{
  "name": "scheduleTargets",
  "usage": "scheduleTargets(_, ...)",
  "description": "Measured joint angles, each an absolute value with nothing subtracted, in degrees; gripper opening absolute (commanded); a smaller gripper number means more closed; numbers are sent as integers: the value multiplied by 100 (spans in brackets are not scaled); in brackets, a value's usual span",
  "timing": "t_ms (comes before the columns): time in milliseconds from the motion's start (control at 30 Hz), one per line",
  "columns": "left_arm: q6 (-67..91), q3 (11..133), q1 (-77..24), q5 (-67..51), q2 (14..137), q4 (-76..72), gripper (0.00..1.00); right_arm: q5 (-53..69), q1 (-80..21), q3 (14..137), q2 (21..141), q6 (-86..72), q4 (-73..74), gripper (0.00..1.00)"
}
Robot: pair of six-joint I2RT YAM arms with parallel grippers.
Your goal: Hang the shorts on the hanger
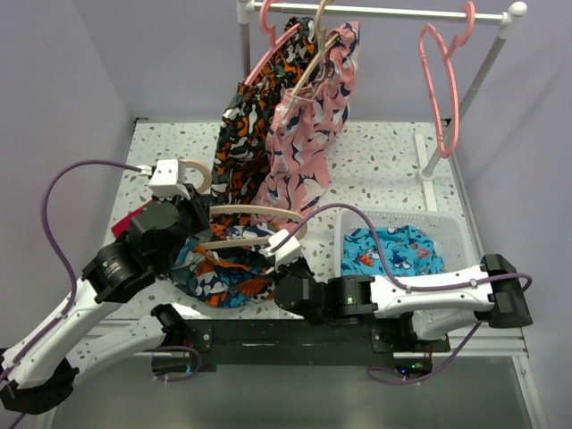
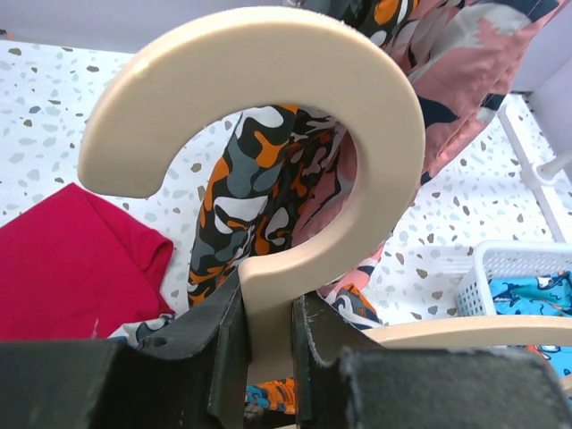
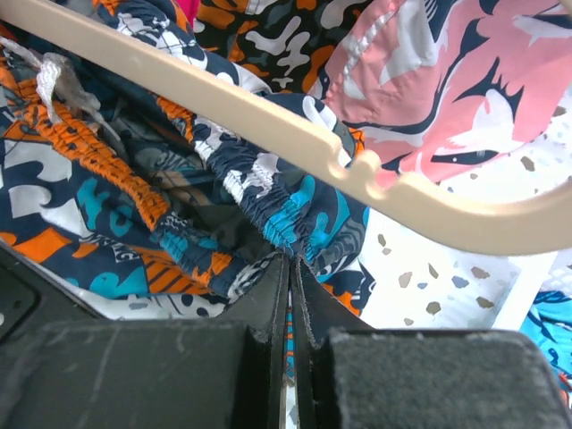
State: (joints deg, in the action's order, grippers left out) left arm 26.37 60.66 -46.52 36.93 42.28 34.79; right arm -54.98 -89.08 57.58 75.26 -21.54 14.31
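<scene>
The cream hanger (image 1: 253,213) is held level above the near left of the table. My left gripper (image 2: 268,308) is shut on the neck just under its big curved hook (image 2: 268,80). The shorts (image 1: 222,275), printed in deep blue, orange, black and white, lie bunched beneath the hanger. Their elastic waistband (image 3: 268,192) passes under the hanger's notched arm (image 3: 268,116). My right gripper (image 3: 293,261) is shut on a gathered fold of that waistband, with cloth pinched between the closed fingers.
A rack rail (image 1: 384,12) at the back carries black-orange-white shorts (image 1: 250,134), a pink printed garment (image 1: 308,134) and pink hangers (image 1: 442,80). A white basket (image 1: 451,228) on the right holds turquoise shorts (image 1: 393,250). A red cloth (image 2: 71,259) lies at the left.
</scene>
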Motion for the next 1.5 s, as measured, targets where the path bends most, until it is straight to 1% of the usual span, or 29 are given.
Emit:
scheduleTargets(167, 2574, 6075, -4652, 3734, 4027, 3465, 0, -5094, -8816, 5677, 7057, -2405, 1739, 0)
scheduleTargets(333, 2405, 6073, -4654, 3653, 3787, 3350, 0, -4801, -8521, 5677, 6598, -2613, 2069, 0)
scheduleTargets(633, 2032, 5933, -4654, 3404, 3341, 3000, 0, -4528, -8230, 5835, 6368, -2869, 2703, 0)
scheduleTargets(867, 1638, 5671, -4657, 3361, 3179, 2783, 0, -4554, -8132, 6248, 6047, -2921, 3238, 0)
scheduleTargets(1233, 1170, 5481, -4659, 3400, 3089, 2311, 0, -4685, -8101, 7513, 6200, -2773, 4193, 0)
scheduleTargets(1500, 878, 5487, -4657, 3544, 3282, 2021, 0, -4587, -8086, 9400, 7223, -2215, 4904, 0)
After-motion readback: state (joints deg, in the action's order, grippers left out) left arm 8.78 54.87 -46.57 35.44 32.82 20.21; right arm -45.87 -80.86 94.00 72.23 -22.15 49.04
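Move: The right hand already pinches the right corner of the shorts' waistband. The hanger's bare right end is about 6 cm to its right, 4 cm ahead and 6 cm above; the pink shorts hang some 20 cm ahead, 6 cm right and 12 cm up, and the basket is about 32 cm right, 7 cm ahead and 10 cm down. From the left hand, on the hanger's neck, the waistband corner lies roughly 14 cm right, 7 cm back and 9 cm down. Keeping its shut pinch on the waistband corner, the right hand draws it nearly 8 cm to the right, around the hanger's right end, while starting to rise, then climbs faster to about 16 cm up, easing back a little left at the end. The left hand still grips the hanger's neck, lifts it about 4 cm and slightly left, and tips its fingers up some 15 degrees. ##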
